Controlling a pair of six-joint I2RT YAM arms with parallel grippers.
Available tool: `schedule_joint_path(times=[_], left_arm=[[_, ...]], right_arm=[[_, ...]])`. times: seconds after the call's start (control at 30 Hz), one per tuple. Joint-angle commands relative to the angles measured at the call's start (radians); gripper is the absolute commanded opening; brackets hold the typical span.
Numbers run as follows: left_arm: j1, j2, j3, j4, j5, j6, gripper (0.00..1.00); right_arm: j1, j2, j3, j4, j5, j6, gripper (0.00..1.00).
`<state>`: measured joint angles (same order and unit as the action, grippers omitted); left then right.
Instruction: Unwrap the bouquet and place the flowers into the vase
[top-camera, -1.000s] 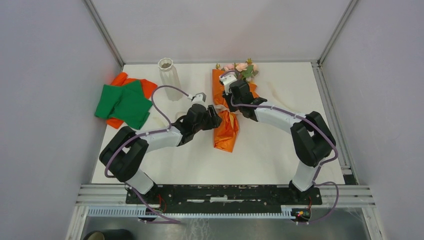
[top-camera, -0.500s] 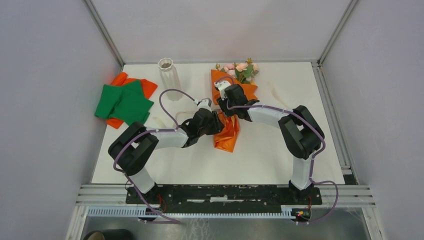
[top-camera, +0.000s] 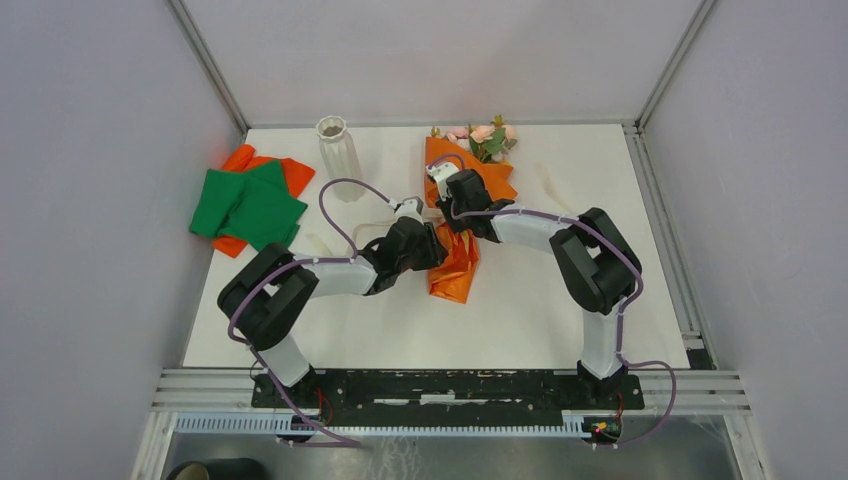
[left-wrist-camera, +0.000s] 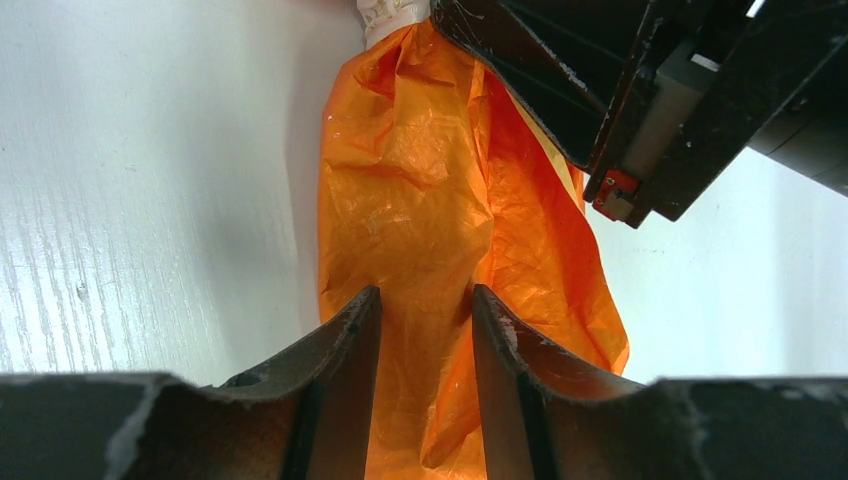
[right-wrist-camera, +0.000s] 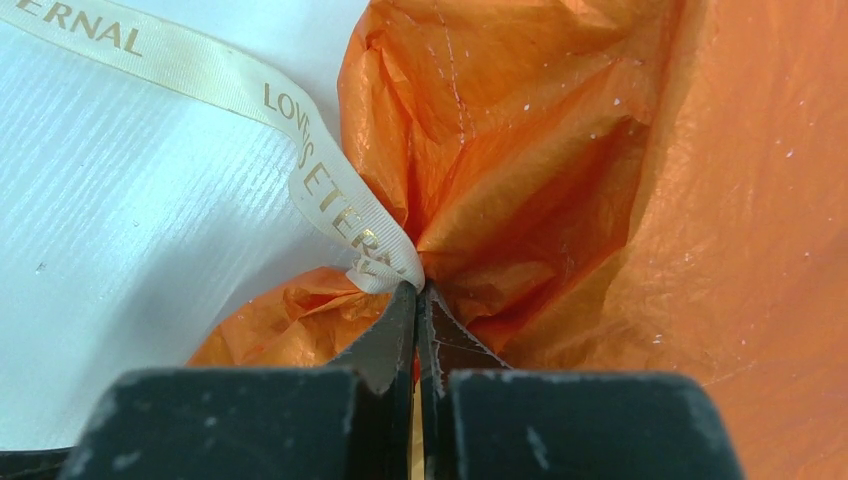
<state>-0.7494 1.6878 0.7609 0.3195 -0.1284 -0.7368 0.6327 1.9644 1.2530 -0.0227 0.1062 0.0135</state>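
The bouquet (top-camera: 452, 262) lies mid-table in its orange paper, and the pink flowers (top-camera: 484, 136) stick out at its far end. At the back left stands the whitish ribbed vase (top-camera: 337, 152), upright. My left gripper (left-wrist-camera: 425, 305) straddles the narrow lower part of the wrap, and both fingers (left-wrist-camera: 350, 335) press on the paper. My right gripper (right-wrist-camera: 417, 290) is shut just beyond it. Its tips pinch the end of a cream ribbon (right-wrist-camera: 200, 75) where it meets the bunched paper (right-wrist-camera: 520, 170). The stems are hidden inside the wrap.
A green cloth (top-camera: 248, 205) lies on an orange cloth (top-camera: 240, 158) at the table's left edge, beside the vase. The ribbon trails left across the white table (top-camera: 560, 300). The two grippers sit close together over the bouquet.
My left gripper came down onto the bouquet's lower part and narrowed on it. The right gripper came down, opened, then shut at the ribbon's end. The paper's upper part stayed about as wide.
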Motion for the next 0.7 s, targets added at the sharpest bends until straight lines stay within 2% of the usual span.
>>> schedule_joint_path(times=[0.0, 0.3, 0.43, 0.57, 0.67], left_arm=[[-0.003, 0.009, 0.013, 0.019, -0.012, -0.030, 0.45], [-0.004, 0.045, 0.020, 0.044, 0.015, -0.050, 0.42], [-0.005, 0.053, 0.023, 0.048, 0.023, -0.058, 0.42], [-0.007, 0.053, 0.025, 0.050, 0.025, -0.059, 0.41], [-0.007, 0.052, 0.022, 0.050, 0.024, -0.059, 0.41]], right_arm=[[0.001, -0.042, 0.014, -0.008, 0.009, 0.003, 0.00], [0.008, -0.244, -0.041, 0.008, 0.000, 0.011, 0.02], [0.008, -0.265, -0.047, 0.004, 0.016, 0.012, 0.00], [0.011, -0.202, -0.021, -0.041, -0.006, 0.025, 0.00], [0.021, -0.235, -0.084, 0.038, 0.010, 0.040, 0.00]])
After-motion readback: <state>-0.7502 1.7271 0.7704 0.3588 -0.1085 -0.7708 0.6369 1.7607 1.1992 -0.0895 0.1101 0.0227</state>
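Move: The ribbon knot at the bouquet's waist is already pinched in the right fingers. From there the flowers lie about 15 cm ahead and 7 cm right, the wrap tail some 11 cm back and 1 cm right, and the loose ribbon roughly 11 cm left and 2 cm back, about 4 cm lower. The left fingers stand half open around the wrap tail, its middle some 2 cm back, 2 cm right and 2 cm below them; the knot is about 9 cm ahead and 2 cm right. Keep the right gripper shut on the ribbon knot and pull it up about 7 cm, quickly, easing back towards the base by some 2 cm with the fingers levelling slightly, then let it settle a touch. Leave the left gripper low at the wrap tail, fingers half open on either side of the orange paper, shifting only about 1 cm to the right. ##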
